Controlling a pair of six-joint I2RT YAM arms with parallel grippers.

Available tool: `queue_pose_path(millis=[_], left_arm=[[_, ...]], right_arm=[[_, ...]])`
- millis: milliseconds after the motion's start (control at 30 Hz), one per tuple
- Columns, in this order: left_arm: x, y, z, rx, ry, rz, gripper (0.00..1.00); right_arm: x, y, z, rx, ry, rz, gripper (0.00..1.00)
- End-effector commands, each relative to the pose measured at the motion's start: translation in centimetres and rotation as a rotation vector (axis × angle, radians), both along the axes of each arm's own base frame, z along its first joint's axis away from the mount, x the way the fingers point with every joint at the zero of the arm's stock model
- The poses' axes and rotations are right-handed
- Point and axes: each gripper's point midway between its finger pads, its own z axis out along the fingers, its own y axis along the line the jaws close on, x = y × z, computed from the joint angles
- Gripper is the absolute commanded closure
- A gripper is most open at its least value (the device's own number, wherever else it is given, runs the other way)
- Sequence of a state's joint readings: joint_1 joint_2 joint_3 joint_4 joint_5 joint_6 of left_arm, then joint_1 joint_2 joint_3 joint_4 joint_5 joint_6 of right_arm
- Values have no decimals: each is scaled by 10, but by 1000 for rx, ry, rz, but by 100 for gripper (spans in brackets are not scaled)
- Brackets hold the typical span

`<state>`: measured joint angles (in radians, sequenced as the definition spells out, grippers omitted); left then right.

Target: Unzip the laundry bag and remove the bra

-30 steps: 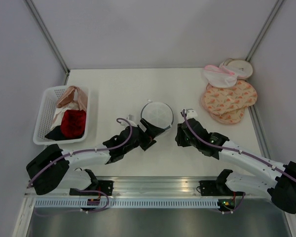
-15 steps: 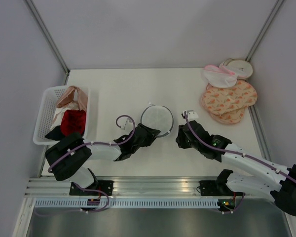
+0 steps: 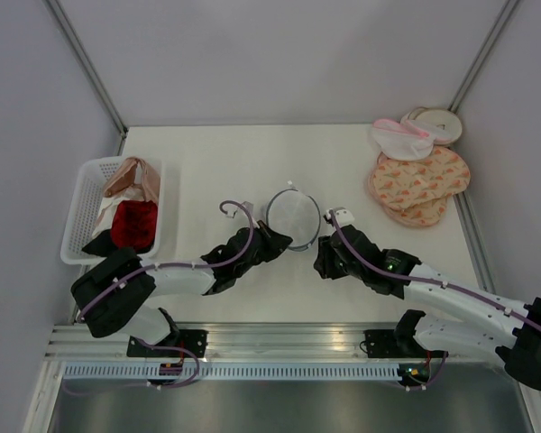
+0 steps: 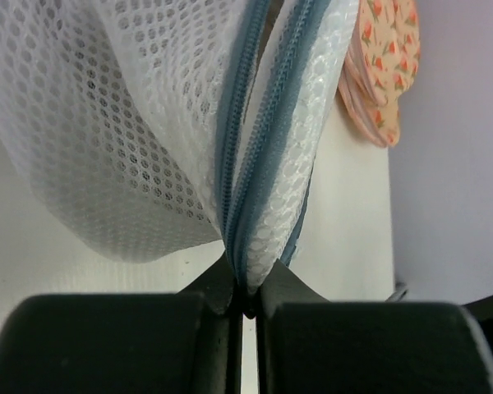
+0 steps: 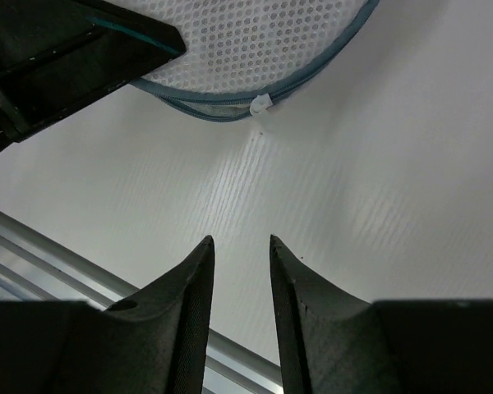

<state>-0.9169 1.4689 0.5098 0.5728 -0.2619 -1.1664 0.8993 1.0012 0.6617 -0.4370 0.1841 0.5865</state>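
Observation:
The laundry bag [image 3: 294, 216], a round white mesh drum with a blue-grey zipper, stands in the middle of the table. My left gripper [image 3: 278, 241] is shut on its near left edge. In the left wrist view the fingers [image 4: 205, 287] pinch the zipper seam [image 4: 251, 164] and mesh [image 4: 123, 123] between them. My right gripper [image 3: 322, 262] hovers just right of the bag, open, with nothing between its fingertips [image 5: 199, 254]. The bag's rim [image 5: 255, 41] and white zipper pull [image 5: 261, 104] lie ahead of it. The bra is hidden; only a greyish tone shows through the mesh.
A white basket [image 3: 79, 194] at the left holds red and peach garments. Flat peach patterned rounds [image 3: 419, 185] and a pink-trimmed mesh pouch [image 3: 398, 140] lie at the back right. A metal rail [image 3: 288, 338] runs along the near table edge.
My left gripper went from open to shut on the bag's zipper edge. The bag has shifted slightly right. My right gripper moved a little left, toward the bag.

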Motion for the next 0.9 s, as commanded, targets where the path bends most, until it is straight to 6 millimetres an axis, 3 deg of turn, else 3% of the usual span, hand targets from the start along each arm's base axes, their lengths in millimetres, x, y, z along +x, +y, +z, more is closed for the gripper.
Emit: queue_pose_path(millis=[0, 167, 300, 433, 667, 867], left_arm=[[-3, 0, 25, 175, -229, -156, 98], [-14, 8, 28, 217, -281, -219, 98], [-24, 1, 38, 171, -304, -282, 98], [-35, -5, 43, 130, -304, -339, 98], [-41, -2, 46, 102, -300, -341, 98], [-41, 2, 56, 85, -314, -326, 98]], right_arm=[[-3, 13, 11, 44, -9, 47, 61], [-4, 20, 7, 51, 4, 75, 60], [-4, 30, -4, 52, 28, 107, 59], [1, 39, -2, 78, 9, 118, 60], [10, 44, -7, 68, 0, 100, 59], [6, 47, -14, 75, 31, 107, 59]])
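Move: The zip pull on the laundry bag's blue edge is about 6 cm ahead of the right hand, 5 cm to its left and some 4 cm lower; the left fingers already pinch the zip edge about 6 cm ahead, 9 cm left and 1 cm below it. The bag's middle sits roughly 12 cm ahead, 6 cm left and 6 cm below. From the left hand, the pull is level in reach, about 4 cm right and 3 cm lower. The right hand shifts about 3.5 cm to its left and, from partway on, sinks some 2.5 cm towards the zip pull, its fingers staying partly open with one tip on either side of the pull at the end. Meanwhile the left hand keeps its pinch on the blue zip edge and draws it about 4 cm back and 3 cm up, turning some 20 degrees clockwise with the fingers tipping up, so that the pull is brought to the right fingertips. ##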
